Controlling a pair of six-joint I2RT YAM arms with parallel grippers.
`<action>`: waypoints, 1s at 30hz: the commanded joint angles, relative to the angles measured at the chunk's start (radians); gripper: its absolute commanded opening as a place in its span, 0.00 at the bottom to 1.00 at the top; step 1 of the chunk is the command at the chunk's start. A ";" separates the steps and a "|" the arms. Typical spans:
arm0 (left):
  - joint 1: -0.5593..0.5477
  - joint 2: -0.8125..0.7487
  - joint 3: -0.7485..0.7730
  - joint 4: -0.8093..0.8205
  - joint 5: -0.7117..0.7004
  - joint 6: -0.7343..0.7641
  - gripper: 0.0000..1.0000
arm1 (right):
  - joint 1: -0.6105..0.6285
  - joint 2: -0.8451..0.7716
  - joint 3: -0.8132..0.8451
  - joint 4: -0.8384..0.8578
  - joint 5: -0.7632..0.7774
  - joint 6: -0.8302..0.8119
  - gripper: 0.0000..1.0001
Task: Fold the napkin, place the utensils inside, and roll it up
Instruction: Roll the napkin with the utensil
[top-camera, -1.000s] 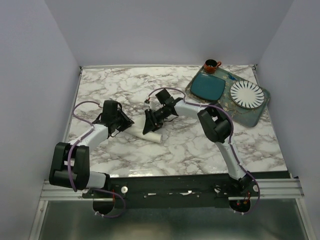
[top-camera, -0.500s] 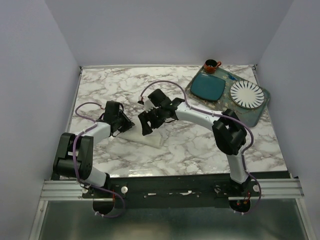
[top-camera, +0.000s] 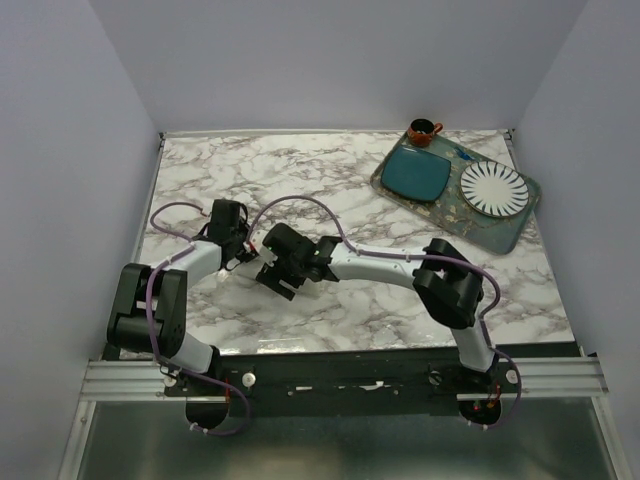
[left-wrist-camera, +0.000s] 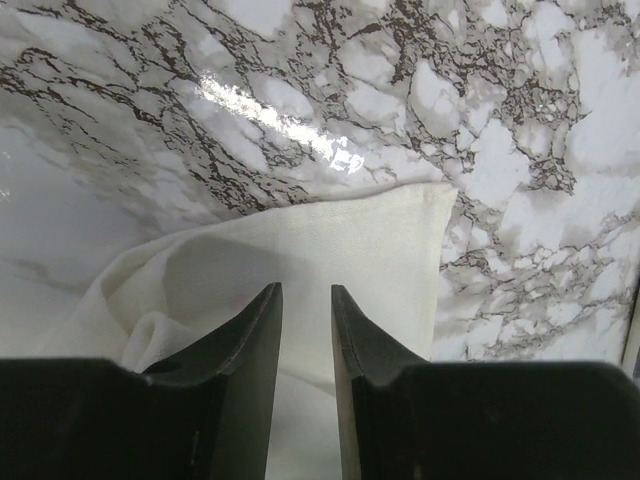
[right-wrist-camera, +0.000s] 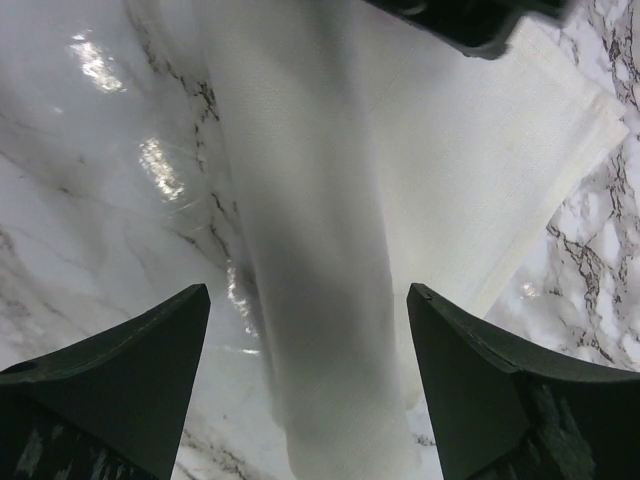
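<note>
The cream napkin (left-wrist-camera: 350, 240) lies on the marble table, partly rolled. In the right wrist view its rolled part (right-wrist-camera: 320, 180) runs lengthwise between my jaws, with a flat layer (right-wrist-camera: 480, 170) beside it. My right gripper (right-wrist-camera: 308, 300) is wide open and straddles the roll without touching it. My left gripper (left-wrist-camera: 306, 300) hovers over the napkin's flat end with its jaws a narrow gap apart, nothing between them. In the top view both grippers, left (top-camera: 245, 258) and right (top-camera: 272, 277), sit close together and cover the napkin. The spoon is hidden.
A tray (top-camera: 500, 232) at the back right holds a teal plate (top-camera: 418, 172) and a white ribbed plate (top-camera: 493, 187). A small brown cup (top-camera: 421, 131) stands on its back left corner. The left gripper's body shows at the top of the right wrist view (right-wrist-camera: 470, 20).
My right gripper has mostly turned in place, over the napkin, which it now covers from above. My left gripper has barely moved.
</note>
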 joint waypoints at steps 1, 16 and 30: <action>0.022 0.010 0.068 -0.063 -0.002 -0.030 0.38 | 0.024 0.076 0.004 0.066 0.157 -0.087 0.88; 0.109 -0.147 0.142 -0.289 0.026 0.097 0.81 | -0.068 0.088 -0.019 0.087 -0.058 0.054 0.59; -0.116 -0.197 0.097 -0.432 -0.095 -0.081 0.80 | -0.264 0.217 0.085 0.046 -0.673 0.297 0.51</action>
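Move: The napkin roll runs crosswise under both hands. Its middle is about 3 cm ahead of the open right hand, straight in front and 3 cm lower; the unrolled napkin flap lies some 8 cm ahead of that hand and 5 cm below it. The left hand has its fingers on the roll's left end, so the roll's middle is roughly 6 cm to its right, 3 cm back and 2 cm lower, with the flap 2 cm ahead and 4 cm right. The right fingers, wide open at first, sink about 3 cm astride the napkin roll and close on its sides, then carry on forward towards the flap, some 4 cm in all, while the wrist tips 25 degrees. The left hand draws forward and left, opening wide and letting go of the roll's end, rises about 6 cm, then swings back over the roll towards its near side, sinking a little and coming back right. ##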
